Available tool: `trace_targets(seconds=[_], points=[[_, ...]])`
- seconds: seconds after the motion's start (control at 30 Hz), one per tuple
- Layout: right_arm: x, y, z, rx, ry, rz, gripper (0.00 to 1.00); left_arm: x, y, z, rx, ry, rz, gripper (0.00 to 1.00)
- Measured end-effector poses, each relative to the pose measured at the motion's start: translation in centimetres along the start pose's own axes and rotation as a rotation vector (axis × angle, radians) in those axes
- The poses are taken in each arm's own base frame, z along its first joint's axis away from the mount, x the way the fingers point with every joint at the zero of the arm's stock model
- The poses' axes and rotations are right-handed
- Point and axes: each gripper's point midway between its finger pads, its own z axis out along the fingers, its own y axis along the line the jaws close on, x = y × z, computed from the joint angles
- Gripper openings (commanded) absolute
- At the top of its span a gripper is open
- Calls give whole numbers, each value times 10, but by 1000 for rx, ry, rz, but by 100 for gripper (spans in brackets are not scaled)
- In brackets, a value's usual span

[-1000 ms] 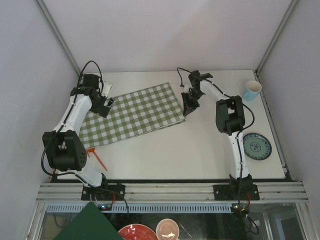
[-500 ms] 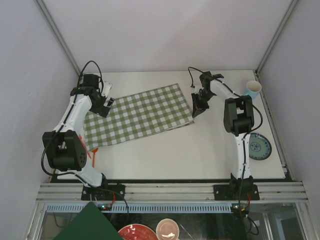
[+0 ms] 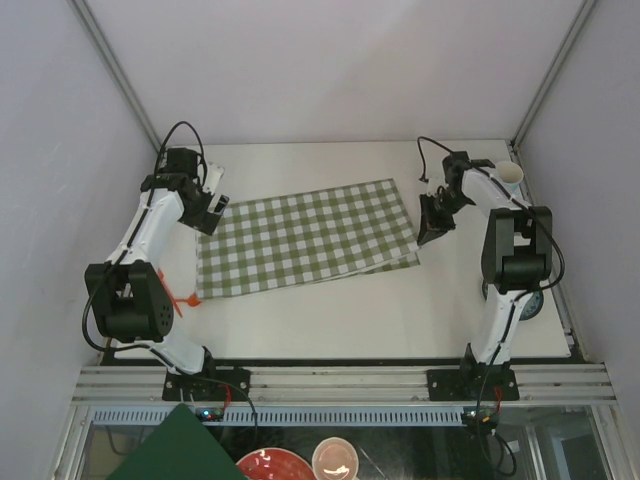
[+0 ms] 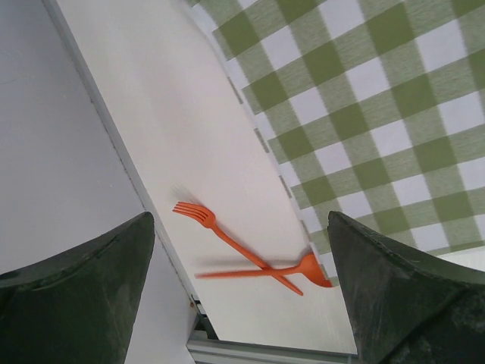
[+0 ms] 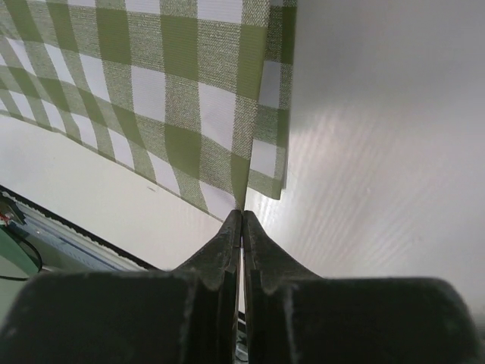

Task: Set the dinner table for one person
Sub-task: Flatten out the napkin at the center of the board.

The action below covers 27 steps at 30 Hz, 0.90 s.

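Note:
A green-and-white checked cloth [image 3: 305,240] lies spread on the off-white dinner table [image 3: 330,310]. My right gripper [image 3: 430,226] is shut on the cloth's right edge. In the right wrist view the fingertips [image 5: 242,214] pinch a fold of the cloth [image 5: 167,83] just above the table [image 5: 379,114]. My left gripper [image 3: 210,210] hangs open over the cloth's far left corner, holding nothing. Between its spread fingers [image 4: 239,250] the left wrist view shows an orange fork [image 4: 216,231] crossed with an orange spoon [image 4: 307,267] beside the cloth's edge [image 4: 364,114].
The orange cutlery [image 3: 180,300] lies near the table's left edge, by the left arm. A white-and-blue cup [image 3: 512,175] stands at the far right corner. A patterned plate [image 3: 537,303] is mostly hidden behind the right arm. Walls close in on three sides.
My right gripper has moved right, dragging the cloth with it. The cloth has slid away from the left edge and off the cutlery. The left arm has stayed still.

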Motion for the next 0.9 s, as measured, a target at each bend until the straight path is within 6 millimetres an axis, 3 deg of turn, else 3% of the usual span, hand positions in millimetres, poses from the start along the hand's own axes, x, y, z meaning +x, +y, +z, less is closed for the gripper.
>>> trace_targets(seconds=[0.33,0.9], points=[[45,-18,-2,-9,55,9,0,-1,1,-4,-3,-9,5,100],[66,-29,-18,10,62,-5,0,-4,5,-14,-17,-39,1,100]])
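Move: The napkin's near right corner, upper layer, is already pinched in the right hand. The lower layer's matching corner lies about 5 cm back from that hand, level sideways and some 5 cm below. The blue plate is roughly 20 cm to the hand's right and 11 cm back; the cup stands about 25 cm right and 16 cm ahead. From the left hand, the lower corner lies some 50 cm right, 7 cm back and 13 cm down. The napkin's pinched corner is drawn back towards the base and to the right by the right hand, about 6 cm back and 4 cm right, nearly level, slowing midway before going on. Its shut fingers keep their hold, the wrist hardly turning. The left hand, wide open, lifts only some 1.5 cm. ##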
